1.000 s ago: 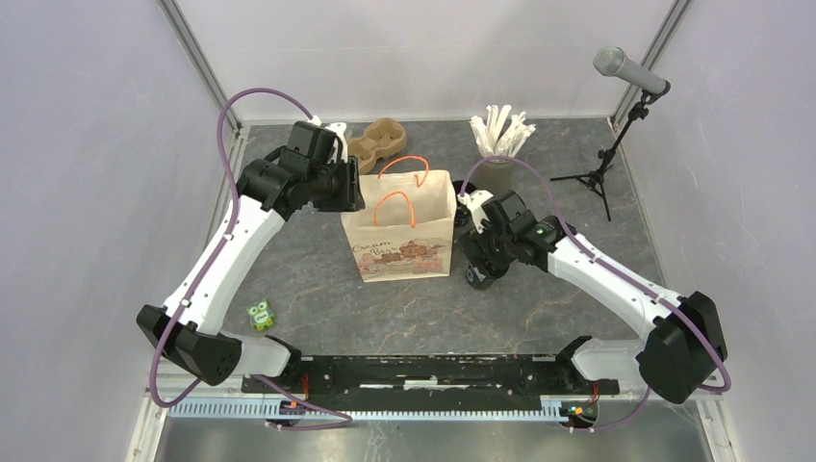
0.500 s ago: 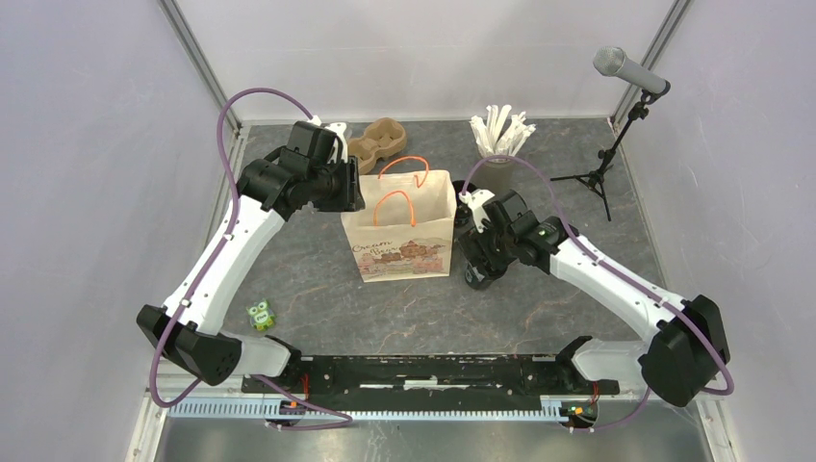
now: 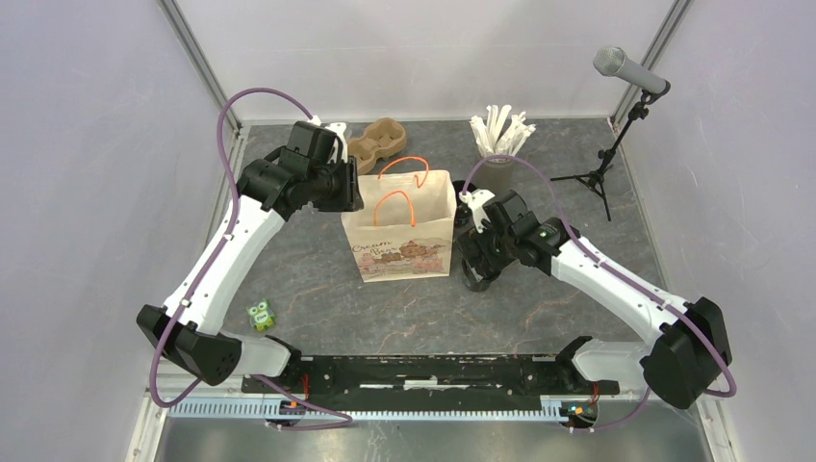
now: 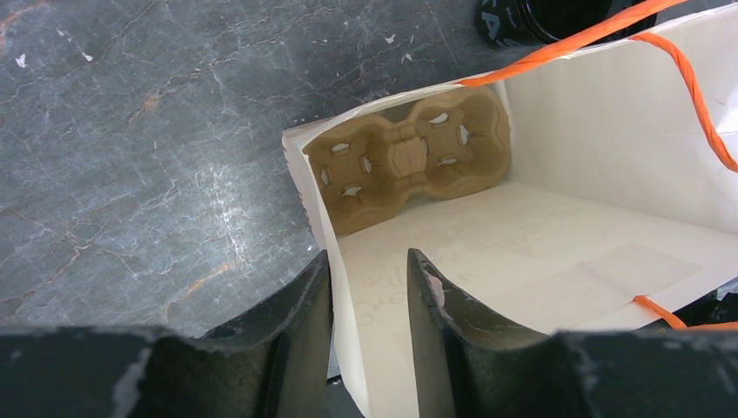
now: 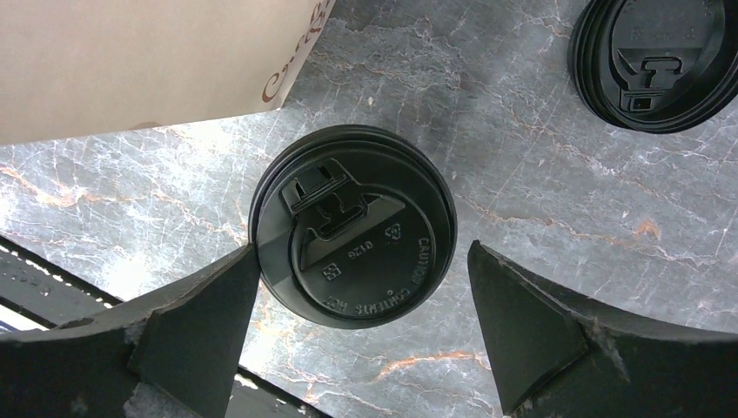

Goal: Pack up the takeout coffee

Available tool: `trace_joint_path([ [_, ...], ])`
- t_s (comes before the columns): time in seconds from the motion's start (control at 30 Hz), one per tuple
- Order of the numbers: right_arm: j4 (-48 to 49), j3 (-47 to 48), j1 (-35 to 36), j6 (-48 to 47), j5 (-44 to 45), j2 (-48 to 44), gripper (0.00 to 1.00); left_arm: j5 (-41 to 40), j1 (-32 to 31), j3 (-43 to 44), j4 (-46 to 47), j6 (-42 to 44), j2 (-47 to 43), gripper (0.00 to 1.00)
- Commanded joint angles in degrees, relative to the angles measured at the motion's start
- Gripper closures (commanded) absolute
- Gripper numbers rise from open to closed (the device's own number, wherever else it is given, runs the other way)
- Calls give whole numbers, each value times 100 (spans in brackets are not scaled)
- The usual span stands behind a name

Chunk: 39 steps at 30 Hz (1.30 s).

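Note:
The takeout coffee (image 5: 352,226), a small black cup with a round black lid, stands on the table just right of the paper bag (image 3: 402,236). My right gripper (image 5: 364,251) hovers over it, open wide. Its left fingertip sits at the lid's rim and the right one stands just clear. A second lidded black cup (image 5: 653,61) stands further off. My left gripper (image 4: 368,257) is open and straddles the bag's left wall (image 4: 309,200). The paper lies against one finger, with a gap to the other. A brown pulp carrier (image 4: 409,157) lies at the bottom of the bag.
Another pulp carrier (image 3: 377,140) sits behind the bag. A grey cup of white sticks (image 3: 498,144) stands at the back right, and a microphone stand (image 3: 616,144) beyond it. A small green owl toy (image 3: 261,315) lies near the left arm's base.
My right gripper has shifted slightly left and toward the near edge over the cup. The left arm and the bag have not moved.

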Motion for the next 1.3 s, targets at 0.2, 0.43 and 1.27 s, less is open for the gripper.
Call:
trace_joint_path([
  [0.2, 176, -7, 43, 325, -132, -365, 4, -249, -25, 62, 5, 212, -81, 71],
  [0.43, 123, 168, 69, 324, 83, -190, 3, -565, -24, 192, -165, 230, -97, 94],
  [1.27, 409, 17, 296, 366, 281, 113, 6, -1304, -23, 334, -363, 114, -246, 94],
])
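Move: The left hand stands at the paper bag's left rim, its half-open fingers on either side of the wall; the bag's middle is about 10 cm right, 2 cm ahead and 11 cm below. The empty cup stands roughly 21 cm to its right and 12 cm ahead. The lidded cup is directly under the right hand, its middle some 5 cm below, between wide-open fingers. From there the bag's middle is 15 cm left and 7 cm ahead, the loose lids 9 cm right and 17 cm ahead. The left hand shuts its fingers, pinching the bag's side wall near the rim, and draws it about 4 cm to the left, away from the cups, the wrist turning some 10 degrees so that its left side lifts and it swings a little counter-clockwise. Meanwhile the right hand keeps its wide-open fingers around the lidded cup, rising just over 1 cm and sinking back while easing about 1 cm left, with one finger against the cup's edge. ##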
